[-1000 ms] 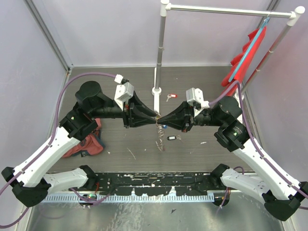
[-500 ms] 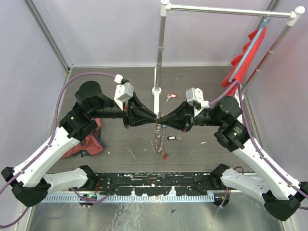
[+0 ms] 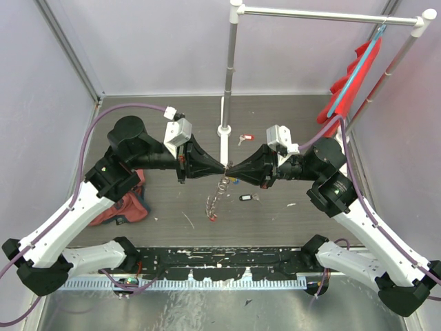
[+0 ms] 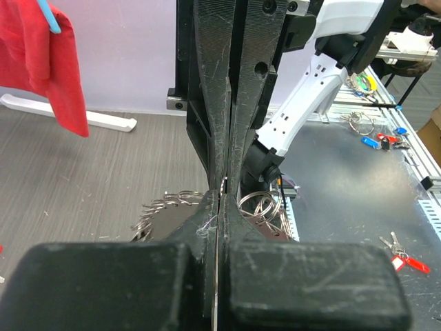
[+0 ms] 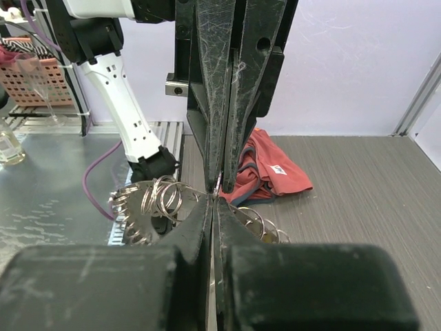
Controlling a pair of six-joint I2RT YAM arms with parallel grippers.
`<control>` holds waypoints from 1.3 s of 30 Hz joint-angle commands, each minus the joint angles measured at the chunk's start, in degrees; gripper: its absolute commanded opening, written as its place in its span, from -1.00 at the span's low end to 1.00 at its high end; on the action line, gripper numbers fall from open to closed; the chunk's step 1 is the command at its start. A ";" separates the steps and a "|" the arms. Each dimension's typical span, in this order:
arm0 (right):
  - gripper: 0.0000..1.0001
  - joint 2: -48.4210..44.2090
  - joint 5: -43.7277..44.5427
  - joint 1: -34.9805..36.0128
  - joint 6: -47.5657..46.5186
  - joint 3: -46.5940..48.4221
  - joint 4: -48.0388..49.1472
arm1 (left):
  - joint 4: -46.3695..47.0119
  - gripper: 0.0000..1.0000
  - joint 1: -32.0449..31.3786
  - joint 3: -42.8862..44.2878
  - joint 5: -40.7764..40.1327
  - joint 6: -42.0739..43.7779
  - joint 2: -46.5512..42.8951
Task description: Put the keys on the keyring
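Note:
My left gripper point(image 3: 221, 168) and right gripper point(image 3: 229, 170) meet tip to tip above the middle of the table. Both are shut on the top of the keyring point(image 3: 217, 198), a silvery loop with a jagged outline that hangs below them with a red bit at its lower end. The left wrist view has my left gripper point(image 4: 219, 200) closed on a thin metal edge, the keyring point(image 4: 162, 207) spreading to both sides. My right gripper point(image 5: 212, 196) pinches the keyring point(image 5: 148, 203) the same way. A black-tagged key point(image 3: 245, 198) and a red-headed key point(image 3: 241, 140) lie on the table.
A white rack pole point(image 3: 228, 76) stands just behind the grippers, with a red cloth point(image 3: 355, 72) hanging at the right end of its rail. A crumpled red garment point(image 3: 124, 207) lies at the left. More keys point(image 4: 382, 141) and loose rings point(image 4: 358, 123) lie on the metal bench.
My left gripper has closed onto the keyring. The hanging part of the keyring has swung to the left. Both arms stay almost in place.

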 commanded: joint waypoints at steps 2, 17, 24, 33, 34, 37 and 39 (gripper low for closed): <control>-0.82 -1.36 1.45 0.10 -1.12 3.09 2.01 | 0.76 -1.00 -0.21 1.30 -1.65 1.26 -1.52; -0.26 -9.33 11.53 0.11 -3.25 3.33 -8.35 | 4.45 -1.00 -0.18 -2.65 0.10 5.64 -10.18; -0.25 -9.71 21.67 0.13 0.32 3.04 -14.93 | 2.66 -1.00 -0.16 -0.94 -0.40 4.35 -10.65; -0.30 -1.53 43.60 0.08 8.83 4.19 -32.09 | -4.54 -1.00 -0.15 -2.56 -8.66 6.52 -12.12; -0.30 -0.69 45.21 0.13 9.75 3.93 -33.04 | -4.21 -1.00 -0.17 -3.06 -8.38 6.35 -12.49; -0.30 0.68 47.02 0.13 12.29 2.77 -33.43 | -1.79 -1.00 -0.16 -4.77 -5.81 5.69 -13.53; -0.29 0.70 46.63 0.12 12.90 2.16 -32.57 | -0.47 -1.00 -0.18 -5.33 -4.20 5.28 -14.10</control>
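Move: The two fingertips meet at the keyring, which both hands hold; its middle hangs roughly 7 cm below them, 2 cm back and a touch left. From the right hand the black-tagged key lies about 10 cm ahead, 8 cm to the right, on the table some 41 cm below. At table level too, the blue-tagged key is about 17 cm ahead and 4 cm right of it, the red-tagged key 31 ahead and 8 right. From the left hand the black-tagged key is likewise 10 cm ahead, 8 right. The right fingers open by about a third and let go of the keyring, backing off right and up a few centimetres; the hand then swings forward and steeply down, some 14 cm from its high point, towards the black-tagged key, turning clockwise and tipping down. The left keeps its pinch and draws the ring about 4 cm left, rising and easing back, then sinking and coming partly forward. ##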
